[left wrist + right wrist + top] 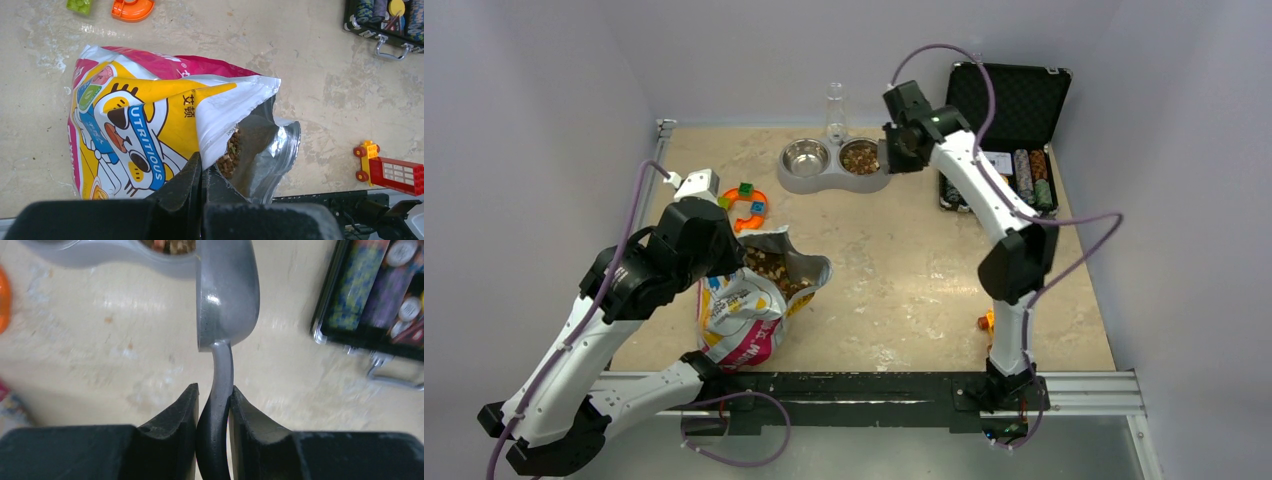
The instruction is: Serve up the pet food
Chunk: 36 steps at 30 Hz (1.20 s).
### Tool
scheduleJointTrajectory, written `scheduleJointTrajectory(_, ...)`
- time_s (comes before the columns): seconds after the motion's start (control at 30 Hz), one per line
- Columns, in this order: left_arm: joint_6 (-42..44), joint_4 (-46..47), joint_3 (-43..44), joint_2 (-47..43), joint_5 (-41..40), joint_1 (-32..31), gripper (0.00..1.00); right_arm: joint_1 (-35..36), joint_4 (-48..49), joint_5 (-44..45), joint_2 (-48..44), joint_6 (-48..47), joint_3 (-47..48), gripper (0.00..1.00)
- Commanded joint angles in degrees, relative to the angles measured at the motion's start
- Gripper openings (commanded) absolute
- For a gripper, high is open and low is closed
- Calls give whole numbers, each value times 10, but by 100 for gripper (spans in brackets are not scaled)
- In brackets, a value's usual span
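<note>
The pet food [773,270] shows as brown kibble in the mouth of a white, pink and yellow foil bag [742,315] lying at the near left. My left gripper [202,169] is shut on the bag's white top edge, holding the mouth open, with kibble [229,156] just beyond the fingertips. More kibble [860,157] fills the right half of a grey double bowl [832,183]; its left half [804,157] looks empty. My right gripper [214,390] is shut on the dark handle of a grey scoop [227,295], whose bowl hangs beside the dish rim [100,252].
A clear bottle [835,105] stands behind the double bowl. An open black case of poker chips [1009,130] sits at the far right. An orange ring and coloured blocks [746,205] lie behind the bag. A red and yellow toy [390,170] lies near the front rail.
</note>
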Motion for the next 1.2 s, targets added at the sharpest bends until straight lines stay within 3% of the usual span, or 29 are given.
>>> scheduleJointTrajectory(0.0, 13, -12, 6, -10, 31, 3, 0, -75, 55, -208, -183, 131, -168, 0)
scheduleJointTrajectory(0.2, 2, -18, 10, -7, 56, 3, 0, -132, 158, -446, -425, 200, -444, 0)
scheduleJointTrajectory(0.37, 14, -2, -7, -16, 77, 3, 0, -132, 199, -616, -625, 277, -627, 0)
scheduleJointTrajectory(0.47, 27, 12, -12, -21, 103, 3, 0, -95, 201, -647, -717, 330, -691, 0)
scheduleJointTrajectory(0.57, 37, 27, -17, -26, 136, 3, 0, -10, 203, -620, -762, 390, -703, 0)
scheduleJointTrajectory(0.73, 50, 39, -21, -27, 194, 3, 0, 103, 189, -522, -743, 429, -654, 0)
scheduleJointTrajectory(0.87, 45, 53, -23, -30, 246, 3, 0, 144, 174, -516, -641, 416, -588, 0)
scheduleJointTrajectory(1.0, 35, 96, -32, -19, 324, 3, 0, 181, 57, -435, -518, 355, -462, 0)
scheduleJointTrajectory(1.17, 10, 107, -18, 2, 325, 3, 0, 201, -160, -261, -396, 248, -287, 0)
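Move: Back to the left from the right hand, which holds the scoop, the pet food bag's open mouth lies about 31 cm nearer the base and 24 cm to the left, roughly at its height. The filled bowl is about 7 cm ahead and 6 cm left, the chip case 25 cm right and 1 cm ahead, both some 18 cm below. From the left hand, gripping the bag's rim, the mouth's middle is about 7 cm right, 2 cm back and 6 cm lower. Swinging the scoop away from the bowls, the right hand sweeps back nearly 40 cm and rises about 9 cm, veering right at first, then left; it rolls its left side up, tips down, and eases forward a few centimetres as the scoop's tip comes into the bag mouth. The left hand keeps its pinch on the rim and draws it about 6 cm right and 4 cm back, turning clockwise some 20 degrees. ##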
